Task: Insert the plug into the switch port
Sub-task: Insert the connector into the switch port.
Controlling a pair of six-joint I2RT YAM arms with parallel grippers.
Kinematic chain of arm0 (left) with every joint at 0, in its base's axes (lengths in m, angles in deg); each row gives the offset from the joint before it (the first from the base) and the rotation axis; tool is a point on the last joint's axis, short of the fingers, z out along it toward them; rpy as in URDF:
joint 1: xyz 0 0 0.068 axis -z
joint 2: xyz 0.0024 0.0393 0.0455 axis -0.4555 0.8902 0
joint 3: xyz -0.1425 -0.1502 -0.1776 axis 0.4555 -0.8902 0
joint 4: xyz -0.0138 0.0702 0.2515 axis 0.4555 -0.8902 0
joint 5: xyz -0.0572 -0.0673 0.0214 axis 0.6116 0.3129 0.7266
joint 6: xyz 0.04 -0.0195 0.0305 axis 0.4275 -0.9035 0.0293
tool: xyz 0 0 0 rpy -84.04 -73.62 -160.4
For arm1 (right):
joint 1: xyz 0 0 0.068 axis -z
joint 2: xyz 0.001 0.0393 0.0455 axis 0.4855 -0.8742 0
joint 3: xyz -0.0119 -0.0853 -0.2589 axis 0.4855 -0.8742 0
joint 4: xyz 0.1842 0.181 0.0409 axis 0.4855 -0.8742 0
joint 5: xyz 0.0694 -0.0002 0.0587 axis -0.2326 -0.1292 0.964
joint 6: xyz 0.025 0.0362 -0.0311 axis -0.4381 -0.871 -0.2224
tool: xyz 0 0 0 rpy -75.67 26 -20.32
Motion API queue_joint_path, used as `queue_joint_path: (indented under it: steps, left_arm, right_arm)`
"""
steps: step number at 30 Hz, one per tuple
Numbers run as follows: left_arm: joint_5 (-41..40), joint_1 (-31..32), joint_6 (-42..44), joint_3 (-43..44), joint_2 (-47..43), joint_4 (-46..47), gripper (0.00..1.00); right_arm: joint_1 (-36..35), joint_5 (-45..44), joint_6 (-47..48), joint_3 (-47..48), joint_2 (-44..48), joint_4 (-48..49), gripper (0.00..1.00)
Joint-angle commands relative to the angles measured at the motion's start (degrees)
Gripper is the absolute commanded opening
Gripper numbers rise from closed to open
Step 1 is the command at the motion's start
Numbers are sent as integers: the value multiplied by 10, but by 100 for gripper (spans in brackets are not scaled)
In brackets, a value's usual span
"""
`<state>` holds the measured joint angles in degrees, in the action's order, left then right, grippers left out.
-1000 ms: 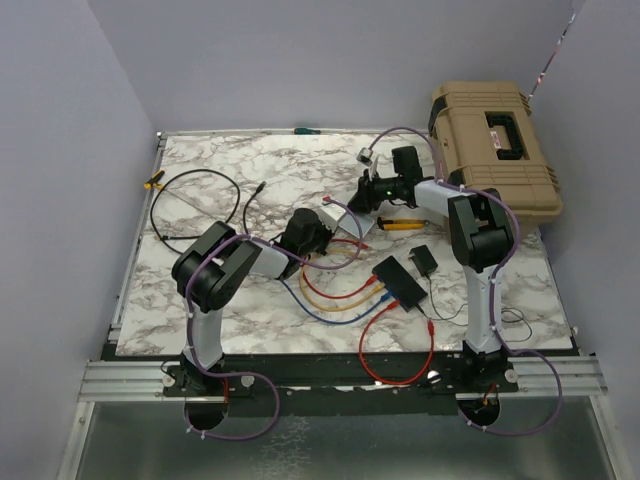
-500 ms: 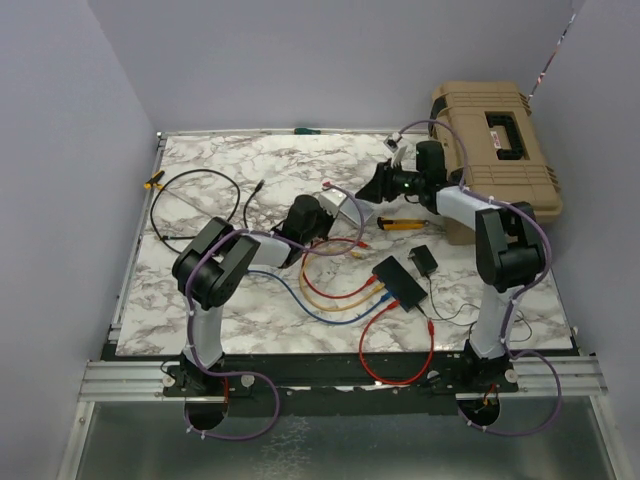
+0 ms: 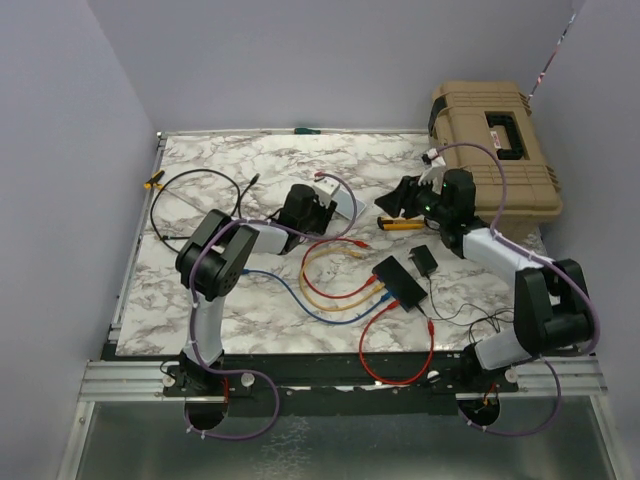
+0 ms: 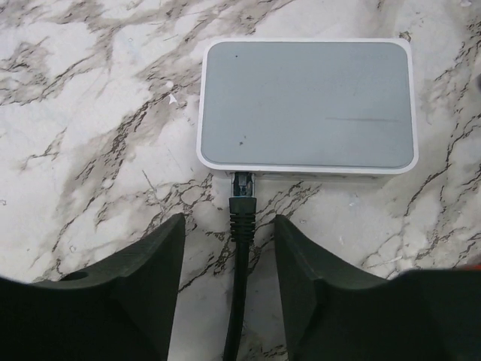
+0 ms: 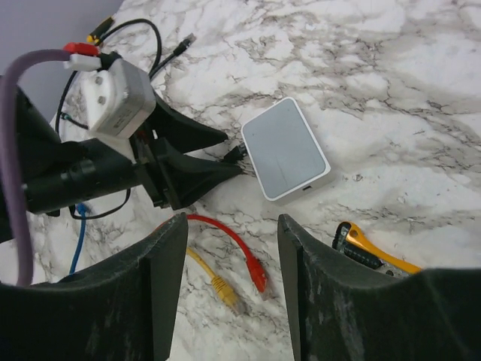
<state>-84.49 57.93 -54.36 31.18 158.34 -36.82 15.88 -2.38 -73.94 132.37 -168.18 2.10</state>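
The switch [image 3: 398, 281] is a flat black box at the table's front right, with blue, yellow and red cables running to its left edge. It is out of both wrist views. A black plug [image 4: 242, 188] sits at the socket of a small grey-white box [image 4: 307, 105]. My left gripper [image 4: 228, 222] is open, with a finger on each side of the black cable [image 4: 237, 301] and a gap on both sides. My right gripper [image 5: 231, 226] is open and holds nothing. It hovers over a loose red plug [image 5: 256, 274] and a loose yellow plug [image 5: 222, 288].
A tan hard case [image 3: 495, 150] fills the back right corner. A yellow-handled tool [image 3: 403, 224] lies beside my right gripper [image 3: 405, 195]. A small black power adapter [image 3: 424, 260] sits behind the switch. A black cable coil [image 3: 195, 205] lies at the left, and a red cable loop [image 3: 395, 350] at the front edge.
My left gripper has opened off the black cable and shifted slightly back. My right arm has drawn back to the right and its jaws have widened.
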Motion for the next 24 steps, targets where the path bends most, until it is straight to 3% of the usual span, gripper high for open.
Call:
queue_joint_path:
  steps: [1,2,3,4,12,15,19,24]
  left_arm:
    - [-26,-4,-39,-2,-44,-15,57]
    - [-44,-4,-47,-7,-57,-15,67]
    - [-59,-4,-51,-13,-71,-16,92]
    - [-80,-4,-59,-20,-86,-19,98]
    - [-248,-12,-142,-54,-214,-115,99]
    - [-296,-22,-191,-58,-265,-177,99]
    - [-314,-37,-225,-42,-337,-284,99]
    - [-334,-49,-198,-47,-439,-381,99]
  right_arm:
    - [1,-63,-2,-43,102,20,56]
    - [1,-73,0,-54,126,14,56]
    - [1,-84,2,-67,149,8,57]
    - [1,-93,3,-83,177,5,57]
    - [1,-175,25,-181,401,-13,66]
    - [1,-202,7,-233,464,33,75]
    - [1,-220,-15,-266,495,71,79]
    - [-5,-233,-31,-293,511,106,84]
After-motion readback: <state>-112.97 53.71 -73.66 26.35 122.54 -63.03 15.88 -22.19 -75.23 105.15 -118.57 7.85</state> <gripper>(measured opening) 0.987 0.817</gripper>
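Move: The black plug sits in the switch's near-left edge, about 1 cm ahead, 1 cm right and 1 cm below the left hand, between its already parted fingers. From that hand the switch's middle lies some 6 cm right and 2 cm ahead, and the nearest red connector about 9 cm right and 7 cm back. From the right hand, the switch is roughly 10 cm left, 6 cm ahead and 13 cm down; the yellow knife is 3 cm right, 1 cm ahead, 13 cm down. Spread the left gripper from half to fully open around the plug, then lift it about 17 cm and carry it some 14 cm left, with a little back, away from the switch, turning it nearly 40 degrees counter-clockwise. Meanwhile raise the empty right hand and draw it back about 11 cm each, also going right, tipping its fingers up and opening them wider. ##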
